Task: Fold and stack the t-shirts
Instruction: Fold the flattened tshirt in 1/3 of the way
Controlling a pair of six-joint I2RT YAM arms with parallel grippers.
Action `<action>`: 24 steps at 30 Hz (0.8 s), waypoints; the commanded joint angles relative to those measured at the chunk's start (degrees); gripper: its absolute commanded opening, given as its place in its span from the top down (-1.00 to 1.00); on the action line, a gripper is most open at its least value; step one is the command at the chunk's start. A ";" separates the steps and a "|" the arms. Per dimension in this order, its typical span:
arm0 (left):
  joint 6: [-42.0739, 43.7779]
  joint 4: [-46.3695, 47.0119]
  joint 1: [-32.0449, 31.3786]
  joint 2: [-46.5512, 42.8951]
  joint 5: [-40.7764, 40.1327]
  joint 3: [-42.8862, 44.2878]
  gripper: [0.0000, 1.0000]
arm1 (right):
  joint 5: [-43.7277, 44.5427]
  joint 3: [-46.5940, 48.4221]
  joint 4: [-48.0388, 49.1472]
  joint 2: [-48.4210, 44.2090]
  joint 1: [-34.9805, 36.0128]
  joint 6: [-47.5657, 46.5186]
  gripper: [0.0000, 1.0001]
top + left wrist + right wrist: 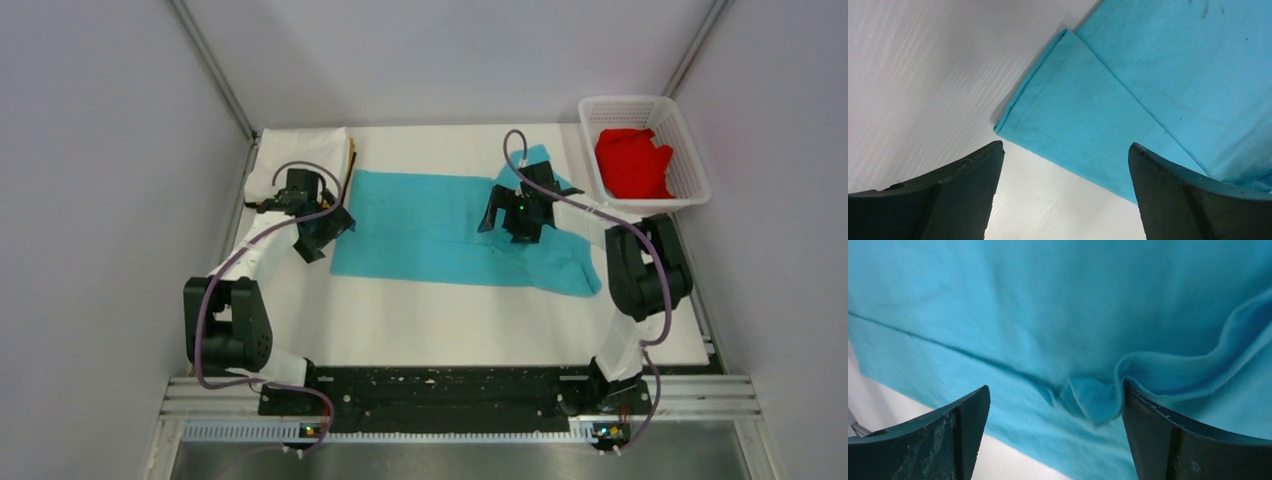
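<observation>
The turquoise-blue t-shirt [440, 230] lies folded into a long band across the middle of the table. My left gripper [322, 232] hovers open over its left end; in the left wrist view the doubled corner of the turquoise shirt [1073, 100] lies just past the left gripper [1065, 160], nothing between the fingers. My right gripper [520, 215] stands open over the shirt's right part. The right wrist view shows the right gripper [1055, 405] above the turquoise cloth [1048, 315], a small rumpled fold [1093, 400] against the right finger. A red t-shirt [632, 163] lies in the basket. A folded white t-shirt [300, 155] sits back left, an orange-yellow edge [352, 158] showing beside it.
The white lattice basket [692, 185] stands at the back right corner. The white table [450, 320] shows bare in front of the shirt, up to the black rail [450, 385] carrying both arm bases. Grey walls close in the left, right and back.
</observation>
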 commanded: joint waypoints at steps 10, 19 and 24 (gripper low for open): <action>2.05 2.38 -3.73 0.36 1.00 3.79 -0.98 | 7.78 12.32 5.55 3.74 1.07 0.43 -0.97; 4.03 10.20 -7.89 13.61 7.28 7.88 -0.98 | 14.30 -10.01 2.94 -12.48 -2.58 0.07 -0.97; 3.64 9.74 -8.77 18.38 5.97 6.59 -0.97 | 14.12 -17.84 3.59 -14.98 -3.61 -1.10 -0.97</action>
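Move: My left hand is open above the left end of the t-shirt's folded strip; the patch it goes for lies about 7 cm right, 2 cm ahead and 8 cm below, with the folded stack some 17 cm ahead and 8 cm left of the hand. The right part of that strip lies about 10 cm right, 4 cm back and 5 cm below my right hand; from this hand the far sleeve is roughly 14 cm ahead and 6 cm right. With my right fingers wide open and one already against a raised ridge of shirt, I sweep forward about 8 cm, lifting slightly, then swing back and right past my start, sinking again to come close over the strip's right part. My left hand hovers, then carries its open fingers about 8 cm right and 4 forward, sinking onto or close above the strip's left part and turning clockwise some 15 degrees. ##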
